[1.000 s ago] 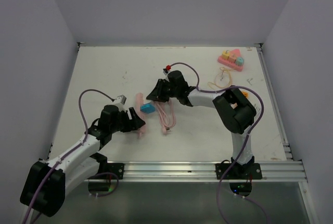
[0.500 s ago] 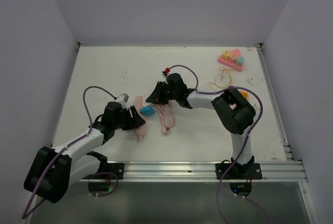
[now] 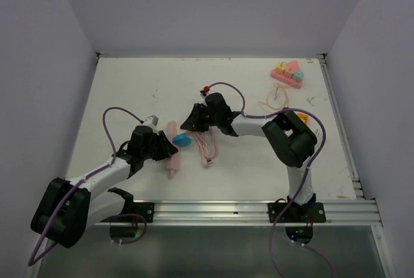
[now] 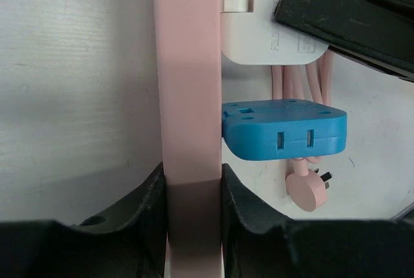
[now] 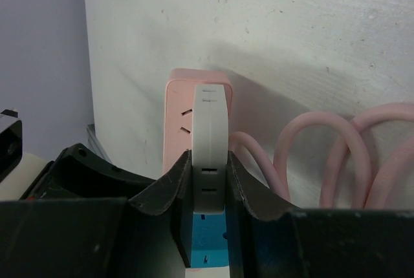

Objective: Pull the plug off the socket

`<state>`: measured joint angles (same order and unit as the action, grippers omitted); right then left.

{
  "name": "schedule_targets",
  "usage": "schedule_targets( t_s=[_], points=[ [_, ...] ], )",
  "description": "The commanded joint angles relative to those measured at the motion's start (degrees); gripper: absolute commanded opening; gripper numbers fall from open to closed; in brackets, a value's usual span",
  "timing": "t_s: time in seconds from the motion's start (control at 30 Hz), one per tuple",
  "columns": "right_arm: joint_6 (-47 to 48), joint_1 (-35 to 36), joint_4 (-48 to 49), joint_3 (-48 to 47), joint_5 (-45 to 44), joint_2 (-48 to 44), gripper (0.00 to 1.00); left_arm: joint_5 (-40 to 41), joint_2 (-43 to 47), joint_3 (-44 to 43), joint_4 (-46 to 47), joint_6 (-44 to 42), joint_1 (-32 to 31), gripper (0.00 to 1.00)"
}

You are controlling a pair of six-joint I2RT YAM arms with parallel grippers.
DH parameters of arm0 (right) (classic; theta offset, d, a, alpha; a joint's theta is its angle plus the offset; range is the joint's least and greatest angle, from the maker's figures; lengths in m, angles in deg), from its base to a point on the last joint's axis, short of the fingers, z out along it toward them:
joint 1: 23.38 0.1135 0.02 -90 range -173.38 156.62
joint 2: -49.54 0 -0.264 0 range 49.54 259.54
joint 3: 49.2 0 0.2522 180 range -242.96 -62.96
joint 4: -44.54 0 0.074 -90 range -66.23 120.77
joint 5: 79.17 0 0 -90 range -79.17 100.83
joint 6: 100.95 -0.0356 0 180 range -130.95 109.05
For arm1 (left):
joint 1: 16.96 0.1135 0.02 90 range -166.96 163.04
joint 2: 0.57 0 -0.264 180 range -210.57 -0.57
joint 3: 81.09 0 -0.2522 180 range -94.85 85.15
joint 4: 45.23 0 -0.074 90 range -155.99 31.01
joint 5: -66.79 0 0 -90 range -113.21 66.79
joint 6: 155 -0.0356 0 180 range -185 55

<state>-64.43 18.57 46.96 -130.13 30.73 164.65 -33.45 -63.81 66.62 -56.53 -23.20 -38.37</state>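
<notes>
A pink power strip (image 3: 172,137) lies on the table left of centre. My left gripper (image 3: 169,153) is shut on its middle; in the left wrist view the strip (image 4: 189,84) runs up from between the jaws (image 4: 191,176). A white plug (image 4: 265,29) sits flush against the strip's right face. My right gripper (image 3: 193,121) is shut on this white plug (image 5: 210,139), its tips (image 5: 210,161) on both flat sides. A blue plug (image 4: 282,129) also sits against the strip, nearer my left gripper, and it shows in the top view too (image 3: 182,139).
The strip's coiled pink cable (image 3: 207,145) and its pink wall plug (image 4: 306,189) lie right of the strip. A pink toy block set (image 3: 288,74) and a yellow rubber band (image 3: 275,99) sit at the back right. An orange item (image 3: 303,116) lies beside the right arm.
The left arm has drawn in, but its gripper has barely moved. The right gripper has moved slightly left and nearer with the white plug. The left gripper has closed on the strip; the right stays shut.
</notes>
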Motion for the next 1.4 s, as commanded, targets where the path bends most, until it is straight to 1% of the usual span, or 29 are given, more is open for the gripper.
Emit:
schedule_targets(
  t_s=[0.0,0.03,0.1,0.33,0.4,0.8,0.97,1.2,1.37],
  points=[
    [1.36,0.85,0.51,1.26,-0.21,-3.75,0.0,9.33,-0.56,0.86,-2.54,1.78,-0.12,0.0],
    [1.18,0.76,0.86,1.96,-0.21,-4.19,0.0,9.97,-1.0,0.51,-6.2,2.75,-0.12,0.0],
    [0.92,0.76,0.78,2.4,-0.48,-5.15,0.0,13.56,-2.23,0.16,-7.9,3.55,-0.12,0.0],
    [1.27,-1.08,-0.98,3.98,-0.04,-8.14,0.0,19.55,-3.29,-1.25,-15.01,6.45,-0.12,0.0],
    [1.53,-2.14,-1.16,4.6,0.14,-9.02,0.0,21.22,-3.47,-1.6,-16.25,6.98,-0.12,0.0],
    [1.27,-7.23,0.42,12.06,1.45,-15.26,0.0,24.47,-5.58,-3.1,-19.95,9.52,-0.12,0.0],
    [-0.58,-12.24,6.92,17.42,3.83,-18.16,0.0,23.69,-4.18,-3.1,-19.69,8.91,-0.12,0.0],
    [4.86,-21.55,5.08,22.43,2.77,-21.16,0.0,20.36,-1.97,-3.1,-17.93,7.07,-0.12,0.0],
    [7.15,-24.73,4.47,21.74,2.69,-17.04,0.0,16.22,-0.48,-2.75,-15.21,6.36,-0.12,0.0]
  ],
)
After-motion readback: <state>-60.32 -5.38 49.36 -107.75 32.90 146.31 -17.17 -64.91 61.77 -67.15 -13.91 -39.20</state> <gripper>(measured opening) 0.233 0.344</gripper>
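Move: The right fingers already grip the white plug, seated in the right-facing side of the pink power strip, whose middle lies about 5 cm left of and 8 cm back from that hand. The blue plug beside it is some 5 cm back and 2 cm left; the coiled pink cord lies roughly 7 cm back, 7 cm right, down on the table. The left hand holds the strip itself, the white plug about 8 cm ahead and 5 cm to its right. Still pinching the white plug, the right hand draws it out to the right, slowly over the first 4 cm, then swiftly away from the strip for some 20 cm in all, drifting a little forward, rising about 3 cm and sinking again, turning clockwise. The left hand keeps its grip on the strip, nearly still at first, then swings left about 4 cm and counter-clockwise. ##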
